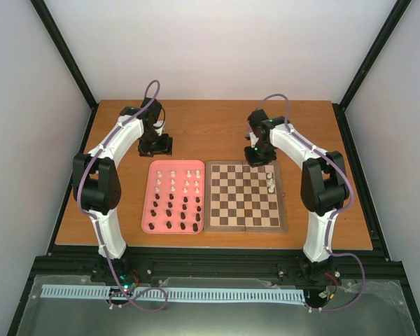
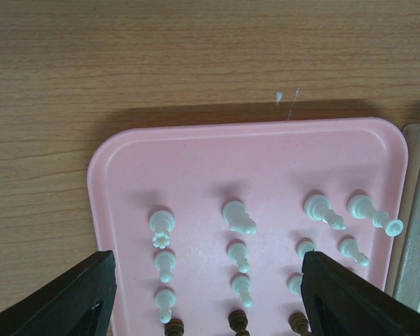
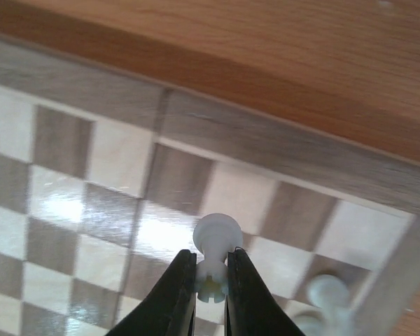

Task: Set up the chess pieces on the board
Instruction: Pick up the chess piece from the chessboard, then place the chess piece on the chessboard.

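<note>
My right gripper [image 3: 211, 269] is shut on a white castle-topped chess piece [image 3: 217, 234], pinching its upper part, with its round base over the board [image 3: 91, 210] near the far right corner. From above, this gripper [image 1: 260, 159] hangs at the board's [image 1: 224, 224] far edge. Three white pieces [image 1: 271, 183] stand on the board's right side. My left gripper [image 2: 208, 262] is open above the pink tray [image 2: 196, 161], with rows of white pieces [image 2: 238, 217] between its fingers and dark pieces [image 2: 238, 322] nearer. Nothing is held in it.
The pink tray [image 1: 148, 210] lies just left of the board and holds several white pieces [image 1: 185, 178] at the far end and several dark ones [image 1: 175, 213] nearer. Bare wooden table [image 1: 210, 133] stretches beyond both. Black frame posts flank the table.
</note>
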Available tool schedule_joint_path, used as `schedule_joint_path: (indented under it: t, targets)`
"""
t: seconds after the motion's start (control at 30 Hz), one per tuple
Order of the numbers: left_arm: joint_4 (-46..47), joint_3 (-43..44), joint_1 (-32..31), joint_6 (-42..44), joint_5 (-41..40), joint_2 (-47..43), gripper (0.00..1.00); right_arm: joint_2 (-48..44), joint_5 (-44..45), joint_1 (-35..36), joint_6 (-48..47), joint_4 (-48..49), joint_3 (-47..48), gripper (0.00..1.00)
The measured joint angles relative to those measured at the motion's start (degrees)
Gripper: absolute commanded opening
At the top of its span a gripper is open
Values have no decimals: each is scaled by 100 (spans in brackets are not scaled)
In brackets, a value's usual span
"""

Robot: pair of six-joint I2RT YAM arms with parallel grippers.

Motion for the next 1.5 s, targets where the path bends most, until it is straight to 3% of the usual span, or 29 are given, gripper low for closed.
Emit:
schedule_joint_path:
  t: [0.3,1.5]
  targets:
    - [2,-20,0,0,0,0,81,0,92,-887,-103,-44,-2,5]
    - [-9,105,0,0,2,299,81,271,170,-1038,-138,79,-264,9]
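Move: The empty far right corner square of the board, where the held white chess piece is taken, lies about 8 cm to the right of the right hand, 1 cm ahead and some 6 cm below. A first white piece stands on the right-hand column about 3 cm nearer the base than that square, and a second white piece about 6 cm nearer, both level with it sideways. From the left hand the corner square is roughly 39 cm right, 1 cm back and 10 cm below. The white piece, already pinched in the right gripper, is carried about 6 cm to the right and a little forward, level over the board's far row. Then it is lowered some 3 cm, still easing rightward, onto the corner square, where the right hand stays with its fingers shut on the piece, turned slightly clockwise. ##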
